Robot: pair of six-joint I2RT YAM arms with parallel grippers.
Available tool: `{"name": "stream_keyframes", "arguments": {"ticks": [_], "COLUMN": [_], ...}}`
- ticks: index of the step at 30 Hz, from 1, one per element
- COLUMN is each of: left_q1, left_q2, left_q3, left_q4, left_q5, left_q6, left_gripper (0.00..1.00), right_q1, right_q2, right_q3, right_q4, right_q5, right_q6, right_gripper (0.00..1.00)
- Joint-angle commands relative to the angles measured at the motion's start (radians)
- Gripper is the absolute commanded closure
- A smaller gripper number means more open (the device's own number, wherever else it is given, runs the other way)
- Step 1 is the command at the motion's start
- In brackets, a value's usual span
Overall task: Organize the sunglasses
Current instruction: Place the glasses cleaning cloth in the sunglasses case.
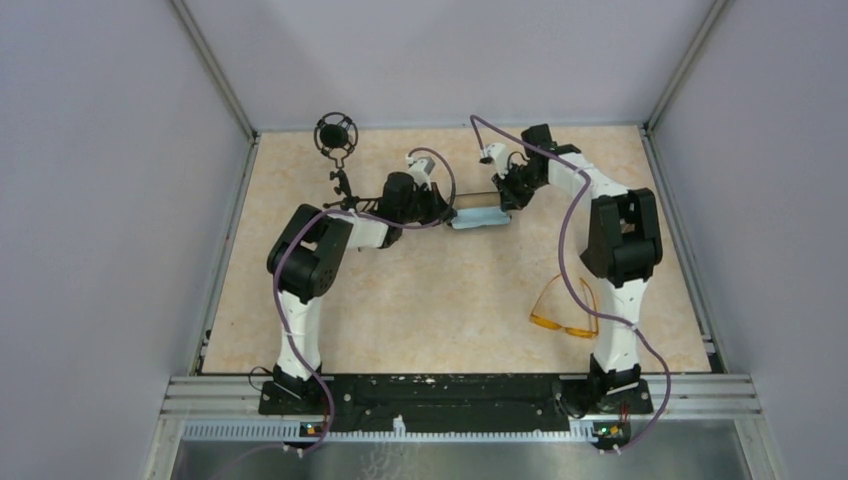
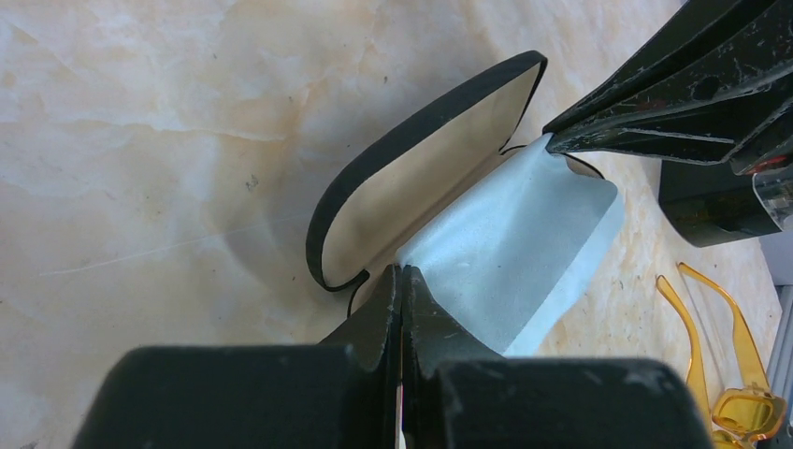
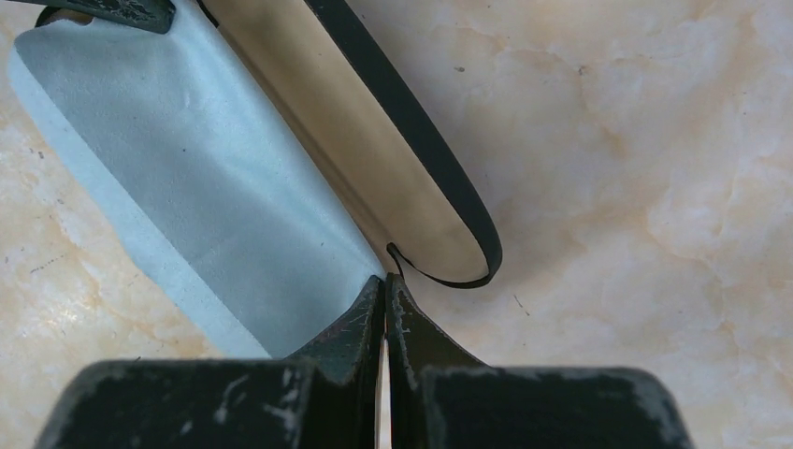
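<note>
The sunglasses (image 1: pixel 565 320), orange with thin arms, lie on the table in front of the right arm's base; the left wrist view shows them at its lower right (image 2: pixel 739 398). Farther back, the black case (image 2: pixel 421 159) (image 3: pixel 374 140) lies open, tan lining showing. A light blue cloth (image 1: pixel 478 219) (image 2: pixel 510 248) (image 3: pixel 206 178) is stretched over the case's lower half. My left gripper (image 1: pixel 447 213) (image 2: pixel 402 269) is shut on one corner of the cloth. My right gripper (image 1: pixel 505 203) (image 3: pixel 385 278) is shut on the opposite corner.
A black round microphone on a stand (image 1: pixel 335 135) rises at the back left, close behind my left arm. Grey walls enclose the table on three sides. A metal rail (image 1: pixel 450 395) runs along the near edge.
</note>
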Motion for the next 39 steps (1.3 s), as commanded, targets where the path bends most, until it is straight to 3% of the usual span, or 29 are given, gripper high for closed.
{"name": "stream_keyframes", "arguments": {"ticks": [1,15,21,29,33,39], "left_q1": [0.005,0.007,0.007,0.007,-0.001,-0.059], "left_q2": [0.014,0.023,0.005,-0.083,-0.145,-0.248], "left_q3": [0.040,0.053,0.053,0.041,0.026,-0.003], "left_q4": [-0.001,-0.018,-0.034,-0.067,-0.089,-0.152], "left_q5": [0.015,0.036,0.033,-0.005,-0.025,-0.089], "left_q6": [0.017,0.019,0.015,0.024,0.041,0.093], "left_gripper": [1.00,0.99,0.80,0.61,0.53,0.49], "right_q1": [-0.011,-0.011,-0.011,-0.015,-0.031,-0.040], "right_q2": [0.018,0.033,0.016,-0.089,-0.219,-0.489], "right_q3": [0.049,0.059,0.057,0.030,-0.040,-0.202], "right_q4": [-0.002,-0.012,0.003,0.025,0.069,0.056], "right_q5": [0.002,-0.003,0.011,0.024,0.007,0.033], "right_q6": [-0.014,-0.015,0.014,0.080,0.134,0.146], "right_gripper": [1.00,1.00,0.83,0.70,0.60,0.46]}}
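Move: Each hand holds a corner of the cleaning cloth at one end of the open sunglasses case: the case's middle lies about 6 cm right and 1 cm ahead of the left hand, and 7 cm left of the right hand, level fore and aft, some 3 cm below both. From the right hand, the orange sunglasses lie 24 cm back and 13 right, the dark box 11 cm back and 22 right. Both hands dip about 1 cm, open halfway to release the cloth over the case, then rise, the right farther. ##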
